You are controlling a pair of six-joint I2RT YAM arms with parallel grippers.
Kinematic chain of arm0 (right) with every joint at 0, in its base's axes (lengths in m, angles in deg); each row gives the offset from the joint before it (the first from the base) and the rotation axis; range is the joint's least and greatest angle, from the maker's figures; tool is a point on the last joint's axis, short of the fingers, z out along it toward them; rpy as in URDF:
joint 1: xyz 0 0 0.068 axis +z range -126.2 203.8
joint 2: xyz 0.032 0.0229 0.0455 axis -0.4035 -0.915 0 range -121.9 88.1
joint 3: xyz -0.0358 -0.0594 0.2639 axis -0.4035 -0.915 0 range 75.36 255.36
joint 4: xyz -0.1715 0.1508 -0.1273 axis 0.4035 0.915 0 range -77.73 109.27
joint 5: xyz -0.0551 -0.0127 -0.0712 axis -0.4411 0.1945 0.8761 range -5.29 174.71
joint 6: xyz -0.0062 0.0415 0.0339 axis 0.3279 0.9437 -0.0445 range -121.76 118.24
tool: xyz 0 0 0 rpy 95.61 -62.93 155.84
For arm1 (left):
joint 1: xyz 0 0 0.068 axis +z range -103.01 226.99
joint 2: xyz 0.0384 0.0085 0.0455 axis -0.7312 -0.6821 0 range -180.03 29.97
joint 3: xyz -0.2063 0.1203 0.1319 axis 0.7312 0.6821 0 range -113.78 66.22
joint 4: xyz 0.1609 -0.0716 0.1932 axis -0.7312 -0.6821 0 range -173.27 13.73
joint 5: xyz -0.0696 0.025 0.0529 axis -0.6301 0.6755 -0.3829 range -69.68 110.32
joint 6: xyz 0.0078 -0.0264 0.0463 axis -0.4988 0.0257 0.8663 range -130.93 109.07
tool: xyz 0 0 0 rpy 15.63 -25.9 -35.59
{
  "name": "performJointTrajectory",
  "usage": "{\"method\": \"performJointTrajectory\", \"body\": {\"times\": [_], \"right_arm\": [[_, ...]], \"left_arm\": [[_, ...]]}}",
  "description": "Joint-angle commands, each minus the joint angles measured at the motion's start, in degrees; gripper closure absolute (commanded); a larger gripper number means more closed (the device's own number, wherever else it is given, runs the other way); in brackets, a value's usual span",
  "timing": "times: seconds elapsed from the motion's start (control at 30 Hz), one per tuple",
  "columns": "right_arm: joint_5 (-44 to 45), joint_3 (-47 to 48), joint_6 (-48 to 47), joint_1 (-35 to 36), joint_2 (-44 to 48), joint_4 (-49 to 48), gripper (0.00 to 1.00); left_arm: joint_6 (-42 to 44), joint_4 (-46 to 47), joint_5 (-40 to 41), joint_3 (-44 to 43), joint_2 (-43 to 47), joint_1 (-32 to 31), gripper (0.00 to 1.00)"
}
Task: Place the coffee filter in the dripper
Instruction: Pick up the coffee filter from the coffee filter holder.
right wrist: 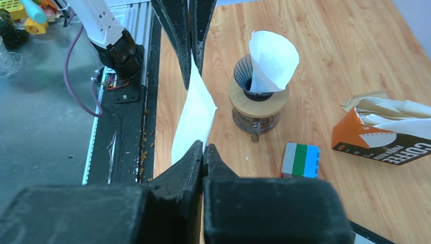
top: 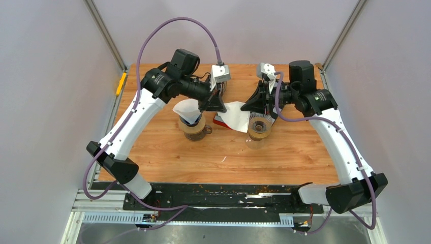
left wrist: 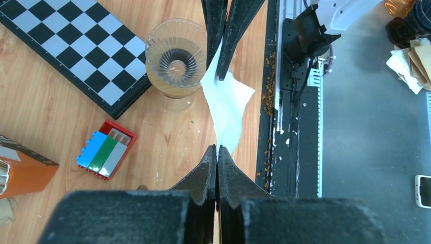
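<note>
A white paper coffee filter [top: 234, 115] hangs stretched between my two grippers above the middle of the table. My left gripper [left wrist: 217, 149] is shut on one edge of this coffee filter [left wrist: 227, 104], and my right gripper [right wrist: 203, 146] is shut on the opposite edge [right wrist: 195, 114]. In the top view the left gripper [top: 224, 108] and right gripper [top: 243, 108] face each other. A clear glass dripper [left wrist: 175, 57] [top: 259, 128] with nothing in it stands just under the right gripper. A dark dripper [right wrist: 256, 94] on the left holds another white filter [right wrist: 272, 58].
A checkerboard [left wrist: 76, 48] lies beside the glass dripper. A small red, blue, green and grey block [left wrist: 105, 149] sits on the wood below the filter. An orange coffee-filter box [right wrist: 381, 133] lies open at the back. The black rail [top: 223, 195] runs along the table's near edge.
</note>
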Motion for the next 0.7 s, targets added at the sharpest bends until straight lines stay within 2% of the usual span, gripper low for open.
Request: {"method": "performJointTrajectory", "body": {"times": [0.0, 0.03, 0.1, 0.13, 0.17, 0.23, 0.33, 0.47, 0.67], "right_arm": [[-3.31, -1.47, 1.80, 0.22, 0.74, -3.13, 1.00], [-3.79, -1.74, 2.34, 0.13, 0.95, -3.52, 1.00], [-5.10, -2.40, 3.85, -0.29, 1.80, -4.74, 1.00], [-5.87, -3.08, 5.20, -0.59, 2.45, -6.05, 1.00], [-6.73, -3.91, 6.61, -0.90, 3.01, -7.60, 1.00], [-8.73, -5.65, 8.96, -1.48, 4.05, -9.86, 1.00], [-11.64, -7.21, 11.66, -2.03, 5.05, -12.62, 1.00], [-16.56, -10.17, 18.71, -3.29, 5.80, -20.08, 1.00], [-17.70, -12.57, 23.44, -3.80, 5.62, -25.56, 1.00]], "left_arm": [[1.34, 1.31, -0.11, -2.39, 0.60, -0.05, 0.89], [2.13, 1.08, -0.08, -2.50, 1.05, 0.15, 0.78], [3.82, 0.63, -0.41, -2.10, 2.43, 1.26, 0.63], [4.45, 0.80, -1.51, -1.08, 3.35, 2.54, 0.50], [5.02, 1.31, -3.38, 0.18, 4.65, 3.98, 0.42], [5.11, 3.12, -7.22, 4.27, 7.16, 7.53, 0.30], [7.42, 4.55, -9.91, 9.07, 10.46, 10.85, 0.26], [9.89, 5.36, -9.21, 14.88, 13.01, 11.13, 0.27], [0.83, 14.73, -14.71, 20.85, 13.55, 11.07, 0.32]]}}
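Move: The coffee filter is stretched between both hands, its middle about 3 cm right of the left hand and 3 cm below it, about 1 cm back. The left hand also has the dark dripper, already lined with a filter, roughly 12 cm left, 7 ahead and 20 below. From the right hand the empty clear dripper lies some 8 cm right, 6 ahead and 20 below; the red block tray is about 4 cm left, 16 ahead and 33 below. The filter is handed over: the left fingers, shut on its edge, open wide and let go, and the left hand backs off about 6 cm to the left, towards the dark dripper. The right fingers stay pinched on the filter while that hand draws it back some 2.5 cm and its wrist turns by roughly 15 degrees. ##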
